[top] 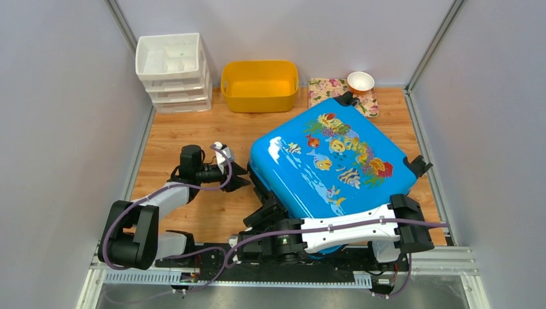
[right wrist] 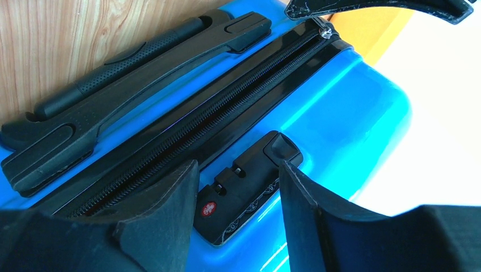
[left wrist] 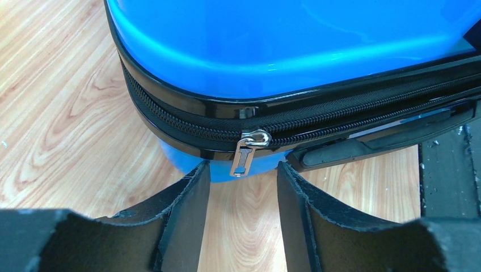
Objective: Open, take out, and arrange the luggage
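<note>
The luggage [top: 331, 161], a glossy blue hard-shell suitcase with a fish print, lies flat on the wooden table, partly unzipped. My left gripper [top: 241, 177] stands open at its left corner. In the left wrist view the silver zipper pull [left wrist: 244, 158] hangs just ahead of the open left gripper [left wrist: 243, 173], untouched. My right gripper [top: 265, 214] is open at the near-left edge. In the right wrist view the right gripper [right wrist: 238, 170] straddles the black combination lock [right wrist: 244, 187] without closing on it. The black carry handle [right wrist: 130, 73] and zipper [right wrist: 215, 107] run beside it.
A white drawer unit [top: 172, 71] stands at the back left, a yellow tub [top: 259, 85] at the back middle. A floral mat [top: 325, 91] with a small bowl [top: 360, 82] lies behind the suitcase. Grey walls close in both sides; bare wood shows left of the suitcase.
</note>
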Controlling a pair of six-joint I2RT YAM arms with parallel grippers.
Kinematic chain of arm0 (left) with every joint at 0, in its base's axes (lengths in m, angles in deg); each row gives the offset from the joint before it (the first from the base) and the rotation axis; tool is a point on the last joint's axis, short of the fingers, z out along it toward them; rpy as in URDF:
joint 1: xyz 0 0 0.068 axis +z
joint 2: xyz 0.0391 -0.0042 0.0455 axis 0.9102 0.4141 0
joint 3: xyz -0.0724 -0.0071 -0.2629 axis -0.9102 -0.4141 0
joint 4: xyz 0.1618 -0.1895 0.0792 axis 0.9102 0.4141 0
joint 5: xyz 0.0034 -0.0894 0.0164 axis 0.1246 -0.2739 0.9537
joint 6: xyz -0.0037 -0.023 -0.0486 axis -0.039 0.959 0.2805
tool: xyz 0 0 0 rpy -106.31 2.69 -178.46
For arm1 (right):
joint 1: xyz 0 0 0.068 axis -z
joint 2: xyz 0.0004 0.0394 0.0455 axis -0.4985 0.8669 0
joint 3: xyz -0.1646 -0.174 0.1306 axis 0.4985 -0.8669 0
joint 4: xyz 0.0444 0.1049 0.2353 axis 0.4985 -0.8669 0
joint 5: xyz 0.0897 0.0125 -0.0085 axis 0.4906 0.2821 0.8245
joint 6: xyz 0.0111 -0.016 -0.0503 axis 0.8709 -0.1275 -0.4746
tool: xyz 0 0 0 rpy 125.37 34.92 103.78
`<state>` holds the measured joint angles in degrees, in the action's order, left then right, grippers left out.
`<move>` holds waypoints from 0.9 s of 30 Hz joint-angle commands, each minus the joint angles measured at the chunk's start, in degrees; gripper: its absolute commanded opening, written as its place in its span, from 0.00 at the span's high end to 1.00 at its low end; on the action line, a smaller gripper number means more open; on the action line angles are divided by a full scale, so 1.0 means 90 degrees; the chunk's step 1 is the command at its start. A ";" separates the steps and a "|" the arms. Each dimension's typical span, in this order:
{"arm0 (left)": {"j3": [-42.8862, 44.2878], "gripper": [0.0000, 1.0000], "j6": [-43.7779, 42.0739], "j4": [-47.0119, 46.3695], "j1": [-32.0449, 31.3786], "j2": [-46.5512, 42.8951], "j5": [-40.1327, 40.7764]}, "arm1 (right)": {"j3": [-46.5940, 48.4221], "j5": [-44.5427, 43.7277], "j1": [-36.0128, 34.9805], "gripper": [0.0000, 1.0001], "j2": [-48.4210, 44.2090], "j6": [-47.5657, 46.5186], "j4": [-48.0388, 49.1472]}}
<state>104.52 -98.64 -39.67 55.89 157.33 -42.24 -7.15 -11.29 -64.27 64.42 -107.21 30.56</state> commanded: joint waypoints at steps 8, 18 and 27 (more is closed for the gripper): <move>0.0272 0.95 0.1057 -0.0748 -0.0061 -0.0110 -0.0910 | 0.0076 -0.0811 0.0131 0.45 -0.0373 0.0001 -0.1125; -0.0323 1.00 0.1135 -0.0738 -0.0061 -0.0998 0.0280 | 0.0018 -0.0811 0.0122 0.45 -0.0441 0.0031 -0.1154; -0.0705 1.00 0.1194 -0.1167 -0.0471 -0.1253 0.0906 | -0.0109 -0.0791 0.0122 0.45 -0.0490 0.0011 -0.1105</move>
<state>98.64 -89.28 -43.95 52.85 146.05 -34.94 -7.42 -11.22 -64.31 63.81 -106.81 28.87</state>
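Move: The zipper pull at the corner of the luggage hangs almost between my left fingers, about 2 cm to their right, level and straight ahead of the pads. From my left hand, the carry handle lies some 8 cm back and 6 cm to the right, the lock roughly 8 cm back, 8 cm to the right and 4 cm higher. From my right hand, that pull is about 9 cm ahead, 8 cm to the left and 6 cm lower. I shut my half-open left fingers on the zipper pull's metal tag and pinch it, then keep it pinched. As they close, my left hand lifts and draws back a little, about 1.5 cm each way, with the wrist turning only slightly. My right hand stays half open astride the lock, seemingly bracing the shell, and drifts barely half a centimetre right. ##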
